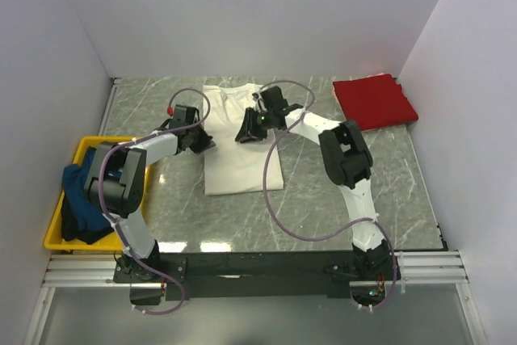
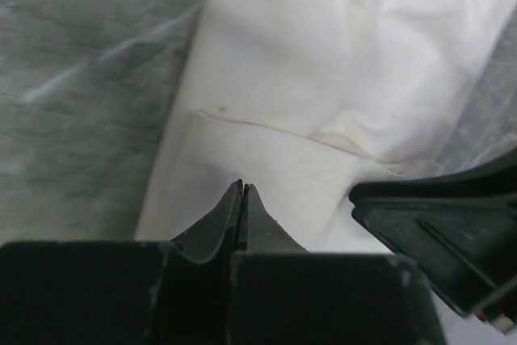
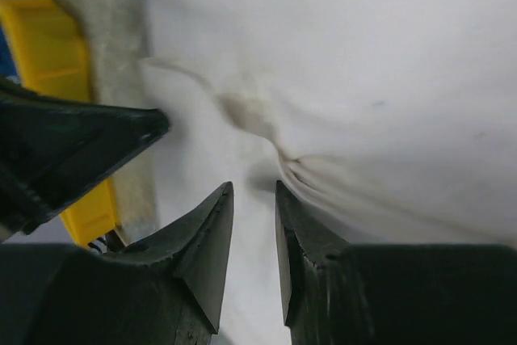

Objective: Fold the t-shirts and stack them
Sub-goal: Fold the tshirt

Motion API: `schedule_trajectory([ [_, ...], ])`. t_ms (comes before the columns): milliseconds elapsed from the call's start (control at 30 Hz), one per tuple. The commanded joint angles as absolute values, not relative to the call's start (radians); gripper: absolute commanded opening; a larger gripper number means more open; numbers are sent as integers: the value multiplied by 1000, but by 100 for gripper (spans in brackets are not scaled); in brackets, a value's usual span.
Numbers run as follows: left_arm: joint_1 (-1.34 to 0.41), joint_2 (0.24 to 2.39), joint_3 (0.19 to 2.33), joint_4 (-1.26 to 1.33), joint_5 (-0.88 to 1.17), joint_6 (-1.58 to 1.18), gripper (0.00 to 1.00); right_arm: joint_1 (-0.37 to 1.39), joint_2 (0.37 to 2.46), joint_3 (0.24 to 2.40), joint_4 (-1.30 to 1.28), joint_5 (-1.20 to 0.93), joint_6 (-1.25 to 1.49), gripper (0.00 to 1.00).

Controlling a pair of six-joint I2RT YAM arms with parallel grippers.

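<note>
The cream-white t-shirt [image 1: 240, 147] lies on the table's middle, folded into a long strip. My left gripper [image 1: 207, 142] is at its left edge; in the left wrist view its jaws [image 2: 243, 188] are shut with nothing seen between them, just over the white cloth [image 2: 339, 62]. My right gripper [image 1: 247, 130] is over the shirt's upper middle; its jaws [image 3: 252, 189] stand a little apart over the white cloth [image 3: 363, 62], next to a creased fold. The red t-shirt [image 1: 374, 101] lies folded at the back right. The dark blue t-shirt [image 1: 81, 198] is bunched in the tray.
The yellow plastic tray [image 1: 56, 236] sits at the left table edge and also shows in the right wrist view [image 3: 50, 46]. White walls close in the back and both sides. Purple cables loop from both arms over the shirt. The marble table [image 1: 390, 163] is bare at the front right.
</note>
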State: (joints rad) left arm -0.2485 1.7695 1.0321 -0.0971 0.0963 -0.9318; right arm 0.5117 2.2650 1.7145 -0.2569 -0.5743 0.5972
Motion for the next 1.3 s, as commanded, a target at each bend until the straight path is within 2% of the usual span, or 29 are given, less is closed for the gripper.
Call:
schedule_trajectory([
  [0, -224, 1799, 997, -15, 112, -948, 1, 471, 2335, 1750, -224, -609, 633, 35],
  [133, -212, 1825, 971, -14, 101, -954, 1, 440, 2399, 1740, -184, -663, 666, 35],
  [433, -202, 1803, 956, -38, 84, -950, 1, 374, 2368, 1692, -92, -828, 730, 35],
  [667, -196, 1795, 969, -57, 89, -942, 1, 321, 2378, 1687, -115, -842, 687, 36],
  [767, -195, 1786, 986, -60, 104, -930, 1, 313, 2424, 1735, -199, -842, 647, 36],
  [967, -195, 1730, 1040, -121, 101, -881, 1, 267, 2364, 1660, -123, -880, 690, 37],
  [1267, -196, 1614, 1039, -160, 106, -879, 1, 224, 2143, 1540, -106, -895, 671, 38],
])
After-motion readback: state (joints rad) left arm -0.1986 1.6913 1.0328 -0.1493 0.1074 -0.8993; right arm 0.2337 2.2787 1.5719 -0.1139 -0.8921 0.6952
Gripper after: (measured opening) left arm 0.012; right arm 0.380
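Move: The white t-shirt lies folded under both hands, its surface about 3 to 4 cm below them. The right end of its crosswise crease is some 9 cm right and 2 cm forward of the right hand; the red folded t-shirt is about 45 cm right and 12 cm forward. From the left hand, the crease's left end is roughly 2 cm left and 3 cm forward; the yellow bin is some 37 cm left and 17 cm back. Both hands lower 3 cm onto the white shirt; right sweeps 10 cm right, left holds nearly still; both rise. ##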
